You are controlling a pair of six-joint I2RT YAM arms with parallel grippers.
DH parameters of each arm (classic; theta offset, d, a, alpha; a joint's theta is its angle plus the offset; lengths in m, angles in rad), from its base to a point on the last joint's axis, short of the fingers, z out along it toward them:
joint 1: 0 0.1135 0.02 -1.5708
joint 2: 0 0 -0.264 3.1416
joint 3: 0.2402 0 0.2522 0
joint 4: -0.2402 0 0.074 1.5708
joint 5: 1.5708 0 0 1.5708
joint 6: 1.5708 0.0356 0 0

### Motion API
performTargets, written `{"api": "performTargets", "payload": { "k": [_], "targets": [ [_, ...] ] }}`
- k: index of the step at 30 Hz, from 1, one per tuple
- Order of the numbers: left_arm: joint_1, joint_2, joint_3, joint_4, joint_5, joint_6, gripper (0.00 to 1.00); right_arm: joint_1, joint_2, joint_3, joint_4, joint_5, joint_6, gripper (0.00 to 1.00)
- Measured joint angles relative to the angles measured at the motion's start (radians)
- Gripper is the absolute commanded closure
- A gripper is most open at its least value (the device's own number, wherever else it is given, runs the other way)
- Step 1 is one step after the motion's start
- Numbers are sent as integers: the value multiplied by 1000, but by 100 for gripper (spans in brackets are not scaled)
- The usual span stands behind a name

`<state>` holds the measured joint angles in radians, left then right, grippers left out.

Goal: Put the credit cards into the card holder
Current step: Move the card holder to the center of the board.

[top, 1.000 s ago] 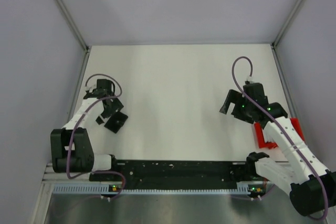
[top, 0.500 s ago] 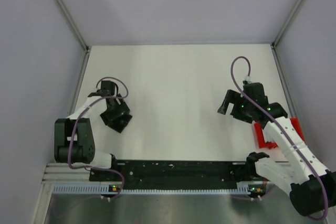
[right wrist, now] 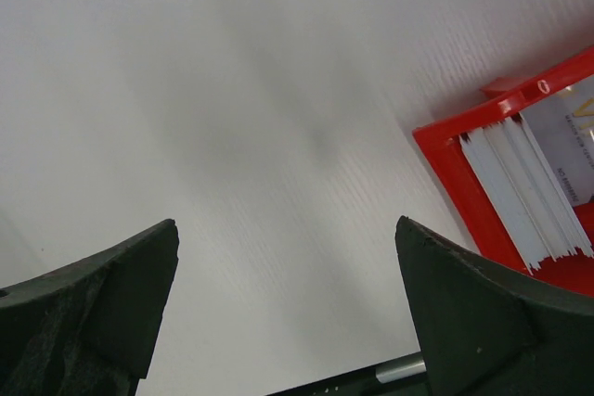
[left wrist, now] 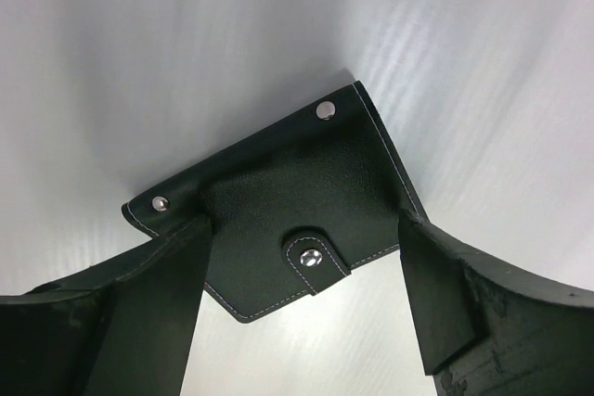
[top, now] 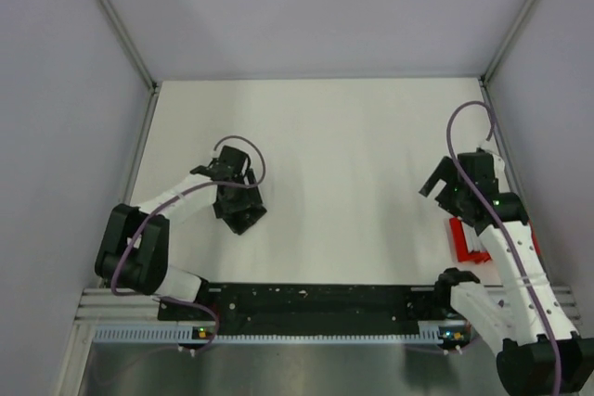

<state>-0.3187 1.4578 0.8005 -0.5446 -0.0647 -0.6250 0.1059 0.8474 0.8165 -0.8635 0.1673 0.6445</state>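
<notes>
The card holder (left wrist: 297, 183) is a black stitched wallet with metal snaps, lying closed on the white table left of centre (top: 247, 214). My left gripper (left wrist: 304, 224) straddles it, one finger against each side edge, gripping it across its width (top: 234, 203). The credit cards (right wrist: 524, 187) stand as a pale stack in a red tray (right wrist: 455, 178) at the right edge. My right gripper (right wrist: 286, 224) is open over bare table just left of that tray, holding nothing (top: 436, 176).
The red tray (top: 461, 240) sits by the right wall, partly under the right arm. A black base rail (top: 316, 299) runs along the near edge. Grey walls enclose the white table (top: 334, 146) on three sides.
My left gripper has moved right toward the centre, and the card holder has gone with it. Its fingers have narrowed onto the holder. The right arm swung right, nearer the red tray.
</notes>
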Motion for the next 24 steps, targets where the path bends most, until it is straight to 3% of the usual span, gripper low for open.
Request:
{"api": "performTargets", "payload": {
  "k": [6,10,14,24],
  "targets": [
    [-126,2,3,59,45,-84,16,-50,-58,2,-83,102,36,1],
    [-182,7,10,89,132,-127,15,-170,-58,2,-110,142,37,1],
    [-200,6,27,69,177,-133,13,-338,-37,-2,-106,129,12,1],
    [-200,-65,104,-2,175,-61,13,-513,145,-53,16,74,-2,1]
  ]
}}
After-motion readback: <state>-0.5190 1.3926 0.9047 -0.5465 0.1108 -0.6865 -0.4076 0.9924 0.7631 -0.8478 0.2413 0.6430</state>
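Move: The card holder lies flat right under the left hand, its middle about 1 cm ahead and 1 cm left of the hand point and barely 1 cm below, with the open fingertips at its two sides; the board's centre is some 23 cm right and 13 cm ahead. From the right hand, the cards stand roughly 15 cm right, 5 cm back and 10 cm below; the middle of the red box holding them is about 6 cm farther right. With its fingers still spread and down at the card holder, the left hand pushes the holder along the board to the right, about 9 cm, easing back slightly and tilting some 15 degrees so its right side lifts, then stops and rises straight off, ending 5 to 6 cm higher and clear of it. Meanwhile the open right hand swings about 12 cm right and a little back towards the cards in the red box, turning some 30 degrees clockwise and dipping about 4 cm late on, touching nothing yet. ##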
